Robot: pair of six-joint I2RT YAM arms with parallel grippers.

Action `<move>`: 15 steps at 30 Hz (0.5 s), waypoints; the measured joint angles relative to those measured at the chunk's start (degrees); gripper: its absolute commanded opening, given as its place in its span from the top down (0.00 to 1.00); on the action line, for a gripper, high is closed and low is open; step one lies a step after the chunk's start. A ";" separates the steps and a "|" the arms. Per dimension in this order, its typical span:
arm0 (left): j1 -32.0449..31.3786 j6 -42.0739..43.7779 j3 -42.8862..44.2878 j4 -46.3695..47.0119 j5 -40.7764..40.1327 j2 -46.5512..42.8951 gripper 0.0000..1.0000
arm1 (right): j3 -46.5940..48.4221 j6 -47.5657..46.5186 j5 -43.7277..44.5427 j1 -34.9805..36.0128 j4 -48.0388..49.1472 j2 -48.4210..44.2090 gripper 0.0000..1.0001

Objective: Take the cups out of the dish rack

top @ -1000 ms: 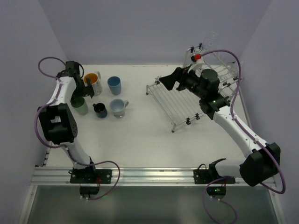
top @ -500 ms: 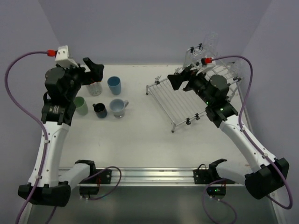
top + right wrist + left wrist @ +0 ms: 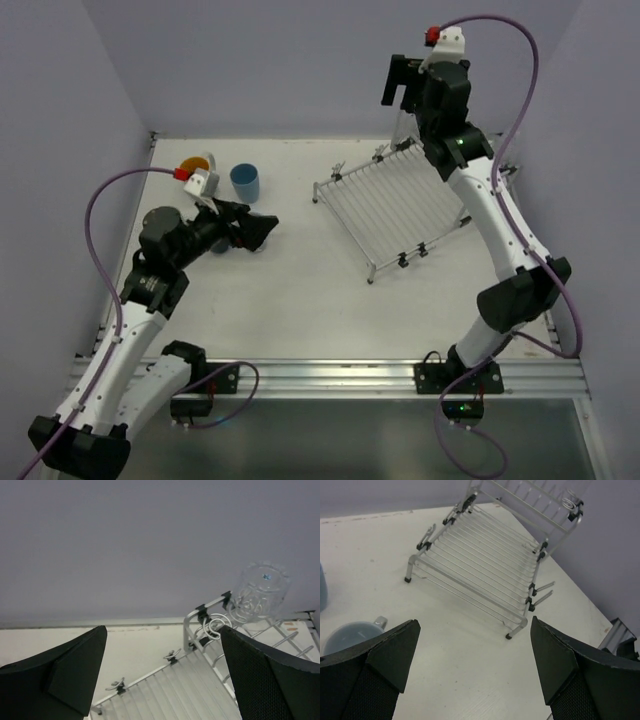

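The dish rack stands at the right of the table, its flat section bare. A clear glass sits upside down on the rack's raised back corner. It is hidden behind my right arm in the top view. My right gripper hangs high above the rack's back edge, open and empty. My left gripper points right toward the rack, open and empty. It hovers over a light blue mug. An orange-lined white mug and a blue cup stand at far left.
My left arm covers the other cups at the left of the table. The purple back wall rises close behind the rack. An aluminium rail runs along the near edge, holding both arm bases.
My left arm swung away from the cups at far left, rose higher and turned right toward the rack. My right arm rose from over the rack to high near the back wall.
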 measured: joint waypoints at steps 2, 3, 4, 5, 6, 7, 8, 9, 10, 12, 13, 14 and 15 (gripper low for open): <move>-2.23 1.01 -0.66 0.59 0.42 -0.02 0.00 | 6.73 -1.07 2.47 -1.25 -3.91 4.81 0.01; -3.34 1.51 -0.92 1.05 0.44 -0.02 0.00 | 8.94 -1.40 3.13 -1.77 -5.16 6.56 0.01; -4.28 2.01 -1.20 1.77 0.44 -0.07 0.00 | 11.32 -1.66 4.00 -2.54 -6.56 8.52 0.01; -5.05 2.62 -1.49 2.40 0.42 -0.09 0.00 | 13.29 -1.97 4.59 -3.28 -8.00 10.16 0.01; -5.66 3.02 -1.62 2.80 0.33 -0.04 0.00 | 14.80 -2.23 5.18 -4.00 -9.09 11.61 0.01; -6.14 3.39 -1.81 3.26 0.13 0.04 0.00 | 16.28 -2.43 5.77 -4.87 -10.27 13.09 0.01; -6.56 3.78 -1.97 3.65 0.04 0.22 0.00 | 17.57 -2.49 6.05 -5.70 -11.23 14.40 0.01; -6.86 4.04 -2.05 3.89 -0.02 0.44 0.00 | 18.75 -2.51 6.23 -6.67 -11.98 15.67 0.01; -7.30 4.28 -2.12 4.13 -0.07 0.83 0.00 | 20.17 -2.54 6.32 -7.63 -12.76 17.07 0.01; -7.98 4.55 -2.14 4.46 -0.04 1.90 0.00 | 23.45 -2.54 6.62 -9.53 -14.14 19.76 0.01; -8.22 4.66 -2.14 4.59 -0.04 2.47 0.00 | 25.16 -2.54 6.64 -10.45 -14.62 21.11 0.01; -8.26 4.70 -2.19 4.72 -0.07 2.97 0.00 | 26.60 -2.51 6.60 -11.19 -14.80 22.16 0.01; -8.26 4.76 -2.23 4.85 -0.07 3.45 0.00 | 27.89 -2.51 6.54 -11.89 -15.06 23.02 0.01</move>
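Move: The clear glass on the rack's upper tier is about 15 cm ahead of my right hand, some 13 cm to its right and 12 cm lower. A second clear glass stands roughly 26 cm to the hand's right, about level with it fore and aft and 13 cm below. The empty lower shelf's middle is about 8 cm back, 1 cm right and 33 cm down. From my left hand, the first glass lies around 37 cm ahead and 43 cm right, at about the same height. I swing my empty right hand rightwards by about 11 cm and forward some 9 cm, sinking around 5 cm towards the near clear glass on the upper tier. Its fingers stay wide open as the wrist turns clockwise nearly 20 degrees and tips slightly down, stopping short of the glass. Meanwhile my open left hand eases about 4 cm right and a little down, clear of the unloaded cups. ##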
